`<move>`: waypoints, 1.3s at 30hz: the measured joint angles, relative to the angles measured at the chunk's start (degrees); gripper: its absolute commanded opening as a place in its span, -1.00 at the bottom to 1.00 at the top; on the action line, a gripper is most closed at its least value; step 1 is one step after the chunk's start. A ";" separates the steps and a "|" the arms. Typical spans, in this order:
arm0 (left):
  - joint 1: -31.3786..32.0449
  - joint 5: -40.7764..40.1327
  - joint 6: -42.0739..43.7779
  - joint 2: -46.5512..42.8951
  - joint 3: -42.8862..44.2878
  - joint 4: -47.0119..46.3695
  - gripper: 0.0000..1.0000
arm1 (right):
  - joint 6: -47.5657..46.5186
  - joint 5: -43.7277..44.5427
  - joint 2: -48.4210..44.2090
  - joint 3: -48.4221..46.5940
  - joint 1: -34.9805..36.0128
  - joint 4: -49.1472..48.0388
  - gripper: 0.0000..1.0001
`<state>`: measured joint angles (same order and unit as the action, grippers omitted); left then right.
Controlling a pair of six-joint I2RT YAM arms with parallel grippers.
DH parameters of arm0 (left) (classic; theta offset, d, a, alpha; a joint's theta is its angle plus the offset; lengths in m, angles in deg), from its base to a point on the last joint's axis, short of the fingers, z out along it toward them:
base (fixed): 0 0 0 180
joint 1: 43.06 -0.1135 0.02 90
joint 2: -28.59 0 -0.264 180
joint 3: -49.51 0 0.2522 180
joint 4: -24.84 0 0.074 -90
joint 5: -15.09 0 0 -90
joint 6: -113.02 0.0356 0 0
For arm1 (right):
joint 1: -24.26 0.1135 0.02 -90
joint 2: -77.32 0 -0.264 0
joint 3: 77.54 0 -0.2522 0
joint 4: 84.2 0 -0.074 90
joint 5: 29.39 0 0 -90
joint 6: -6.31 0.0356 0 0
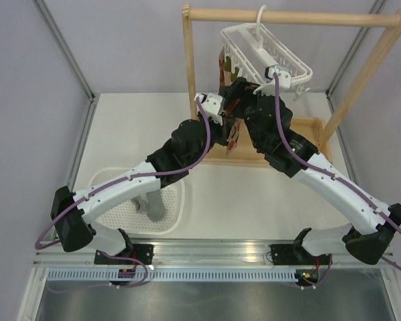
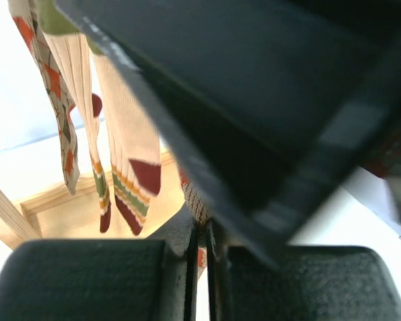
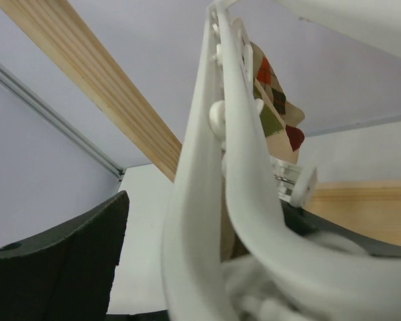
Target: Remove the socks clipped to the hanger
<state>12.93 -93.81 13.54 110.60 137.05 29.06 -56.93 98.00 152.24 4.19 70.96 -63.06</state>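
Observation:
The white hanger hangs by its hook from the wooden rail. Patterned socks dangle from its clips. In the left wrist view two cream socks with striped toes and an argyle sock hang at the left. My left gripper is shut on the lower end of another patterned sock, just below the hanger. My right gripper is open around a white clip of the hanger. Its left finger stands apart from the clip. An argyle sock shows behind.
A wooden rack with a tray base stands at the back. A white perforated basket sits at the front left, with grey socks inside. Both arms cross close together under the hanger.

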 measured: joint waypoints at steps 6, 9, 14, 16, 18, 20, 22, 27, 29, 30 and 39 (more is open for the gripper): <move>0.00 0.35 -0.02 -0.09 -0.13 -0.02 -0.95 | -0.02 0.37 1.14 -0.07 -1.66 0.04 0.74; 0.00 1.05 -0.09 -0.11 -0.13 -0.04 -0.95 | -0.04 1.40 1.51 -0.70 -2.40 0.09 0.74; 0.00 1.44 -0.13 -0.11 -0.13 -0.02 -0.95 | -0.72 2.97 3.32 -4.35 -3.61 -0.09 0.74; 0.00 1.53 -0.17 -0.11 -0.15 -0.02 -0.95 | -1.01 3.43 4.17 -5.90 -3.85 -0.11 0.74; 0.00 1.60 -0.33 -0.11 -0.15 -0.02 -0.95 | -1.14 3.67 4.87 -6.88 -4.07 -0.24 0.72; 0.00 1.75 -0.55 -0.13 -0.35 -0.07 -0.95 | -1.20 3.96 5.66 -7.52 -4.20 -0.37 0.70; 0.00 2.12 -0.61 -0.17 -0.68 -0.07 -0.95 | -1.31 4.39 6.40 -7.78 -4.31 -0.50 0.68; 0.00 2.49 -0.85 -0.28 -1.05 -0.09 -0.95 | -1.46 5.22 7.89 -7.85 -4.39 -0.48 0.44; 0.00 2.49 -0.98 -0.44 -1.05 -0.13 -0.95 | -1.57 5.25 8.22 -7.89 -4.44 -0.50 0.26; 0.00 2.49 -1.01 -0.55 -1.05 -0.22 -0.95 | -1.62 5.40 8.31 -7.91 -4.44 -0.52 0.19; 0.00 2.51 -1.16 -1.20 -1.18 -0.92 -0.95 | -1.53 5.42 8.28 -7.93 -4.42 -1.55 -0.81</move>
<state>12.93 -91.30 12.38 109.40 135.87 28.14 -58.46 103.42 160.52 -3.75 66.55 -64.61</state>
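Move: The checked sock is already pinched in the left fingers. Its clip, which the right hand goes for, sits about 5 cm ahead of the right hand, 2 cm to its right and roughly level, and some 8 cm ahead, 2 cm right and 9 cm above the left hand. From the right hand, the nearest striped sock hangs some 9 cm ahead with its middle 8 cm below; the argyle sock is about 13 cm ahead, 4 cm left and 9 cm below. The right fingers close partway onto the checked sock's clip at the hanger's front rail, starting their squeeze only as the hand arrives. They get there by reaching about 5 cm forward and 2 cm right, with a small dip and rise, while the wrist turns some 10 degrees clockwise. The left hand stays almost in place and keeps its pinch on the sock. ##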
